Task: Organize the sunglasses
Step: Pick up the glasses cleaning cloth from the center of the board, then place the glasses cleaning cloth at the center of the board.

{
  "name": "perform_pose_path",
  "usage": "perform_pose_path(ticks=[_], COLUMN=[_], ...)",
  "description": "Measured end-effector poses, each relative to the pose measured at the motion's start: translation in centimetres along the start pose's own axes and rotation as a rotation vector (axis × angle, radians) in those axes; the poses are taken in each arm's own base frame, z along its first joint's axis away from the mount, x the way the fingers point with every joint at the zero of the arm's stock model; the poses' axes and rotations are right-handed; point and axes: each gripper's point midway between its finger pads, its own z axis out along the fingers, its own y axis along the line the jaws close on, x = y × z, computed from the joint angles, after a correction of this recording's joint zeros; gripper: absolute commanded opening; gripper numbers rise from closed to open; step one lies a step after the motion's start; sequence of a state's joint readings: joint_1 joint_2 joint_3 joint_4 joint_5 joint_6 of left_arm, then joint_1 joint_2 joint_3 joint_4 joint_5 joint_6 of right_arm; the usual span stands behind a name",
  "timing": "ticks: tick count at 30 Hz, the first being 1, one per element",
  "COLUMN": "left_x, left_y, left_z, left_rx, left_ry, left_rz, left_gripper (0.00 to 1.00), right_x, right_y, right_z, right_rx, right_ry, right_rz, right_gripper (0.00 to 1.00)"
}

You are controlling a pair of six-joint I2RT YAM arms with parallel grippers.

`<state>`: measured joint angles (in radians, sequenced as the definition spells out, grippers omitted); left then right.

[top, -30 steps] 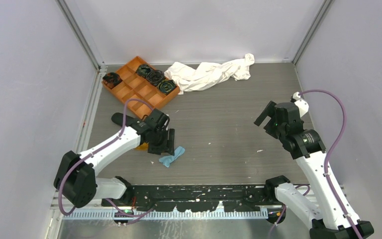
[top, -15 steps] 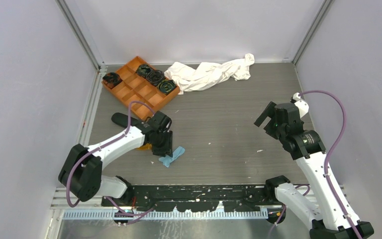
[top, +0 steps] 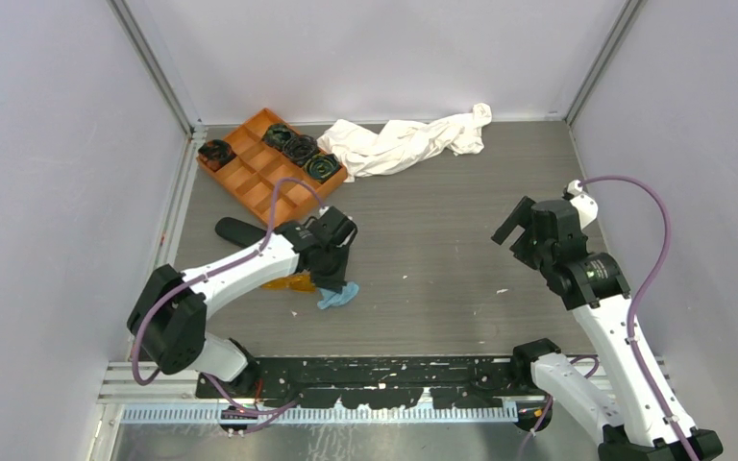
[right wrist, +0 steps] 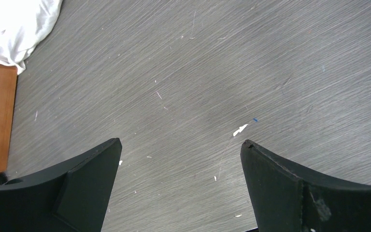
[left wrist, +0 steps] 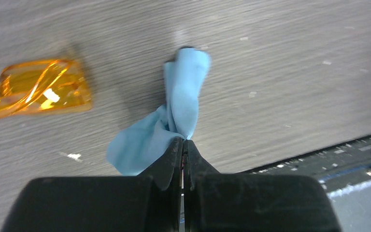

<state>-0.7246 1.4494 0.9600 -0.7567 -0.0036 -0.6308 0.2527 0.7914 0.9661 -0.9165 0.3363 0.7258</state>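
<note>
The sunglasses, amber with orange lenses, lie folded on the grey table just left of my left gripper. In the left wrist view they sit at the left edge. My left gripper is shut on a bunched light blue cloth, pinching it near its middle while the cloth hangs down to the table. My right gripper hovers over bare table at the right, open with nothing between its fingers.
A black oval glasses case lies behind the left arm. An orange divided tray with black items stands at the back left. A crumpled white cloth lies at the back. A black rail runs along the near edge.
My left gripper has moved right, past the sunglasses, and shut on the blue cloth, which has shifted slightly right. The right arm has not moved.
</note>
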Motion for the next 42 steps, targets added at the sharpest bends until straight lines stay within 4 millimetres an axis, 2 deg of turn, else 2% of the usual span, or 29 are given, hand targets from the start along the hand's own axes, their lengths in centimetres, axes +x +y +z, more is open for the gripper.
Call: perform_pose_path(ticks=[8,16,18,19,20,21,22,25,27,28,30,33,37,39,41,42], left_x=[-1.9,-1.7,-1.9,-2.2,-2.8,-3.8,-4.9,-8.5,-10.8,-11.2,-11.2,-11.7,-12.3,-12.5,-12.4,-12.3], left_y=[-6.0,-13.3,-14.6,-14.9,-15.2,-15.7,-16.1,-16.4,-15.9,-15.1,-12.9,-10.0,-5.4,-2.5,0.9,2.5], left_z=[-2.3,-4.3,-4.6,-4.7,-4.6,-4.4,-3.9,-1.7,0.3,1.1,1.5,0.0,-3.8,-5.6,-6.9,-7.3], left_rx=[0.144,0.326,0.363,0.368,0.369,0.371,0.366,0.315,0.273,0.246,0.192,0.165,0.160,0.149,0.123,0.109], left_ry=[-0.045,-0.014,-0.014,-0.016,-0.020,-0.024,-0.030,-0.018,-0.013,-0.006,0.017,-0.002,-0.074,-0.121,-0.159,-0.172], left_rz=[0.119,0.239,0.254,0.261,0.266,0.264,0.264,0.228,0.195,0.180,0.147,0.093,-0.001,-0.067,-0.147,-0.186], left_gripper=[0.00,0.00,0.01,0.12,0.39,0.57,0.64,0.69,0.72,0.72,0.71,0.69,0.68,0.68,0.69,0.76], right_x=[-0.1,-0.2,-0.4,-0.5,-0.6,-0.6,-0.6,-0.6,-0.5,-0.4,-0.3,-0.1,1.3,2.8,5.3,6.4], right_y=[-0.4,-1.5,-1.6,-1.7,-1.7,-1.8,-1.8,-1.8,-1.9,-2.0,-2.2,-2.1,-0.7,0.6,2.0,2.4], right_z=[-0.2,-1.1,-1.3,-1.5,-1.6,-1.6,-1.7,-1.9,-1.9,-1.9,-2.1,-2.3,-1.9,-1.1,0.2,0.6], right_rx=[0.013,0.037,0.037,0.036,0.035,0.036,0.034,0.031,0.035,0.039,0.040,0.019,-0.067,-0.133,-0.184,-0.196], right_ry=[-0.009,-0.031,-0.041,-0.048,-0.052,-0.054,-0.057,-0.059,-0.054,-0.050,-0.049,-0.043,0.007,0.069,0.165,0.205], right_rz=[0.010,0.010,0.013,0.016,0.019,0.020,0.022,0.029,0.029,0.027,0.025,0.019,0.020,0.024,0.016,0.001], right_gripper=[1.00,1.00,1.00,1.00,1.00,1.00,1.00,1.00,1.00,1.00,1.00,0.99,0.95,0.95,0.95,0.95])
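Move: The left hand already pinches the blue cleaning cloth, its bulk about 2 cm below the fingertips. The clear board centre it is taken to lies some 14 cm to its right, 1 cm farther out and 4 cm down. The orange sunglasses lie about 11 cm left and 2 cm ahead, the black case 20 cm left and 13 cm ahead. From the right hand the cloth is roughly 36 cm left, 4 cm back and 16 cm down. Rightward and rising, the left hand carries the cloth about 15 cm towards the board centre, fingertips tilting right; it then opens, letting go while swinging forward, dips, and sweeps back left and up, empty. The right hand eases back slightly, then, still open, swings left some 7 cm and down towards the cloth. ##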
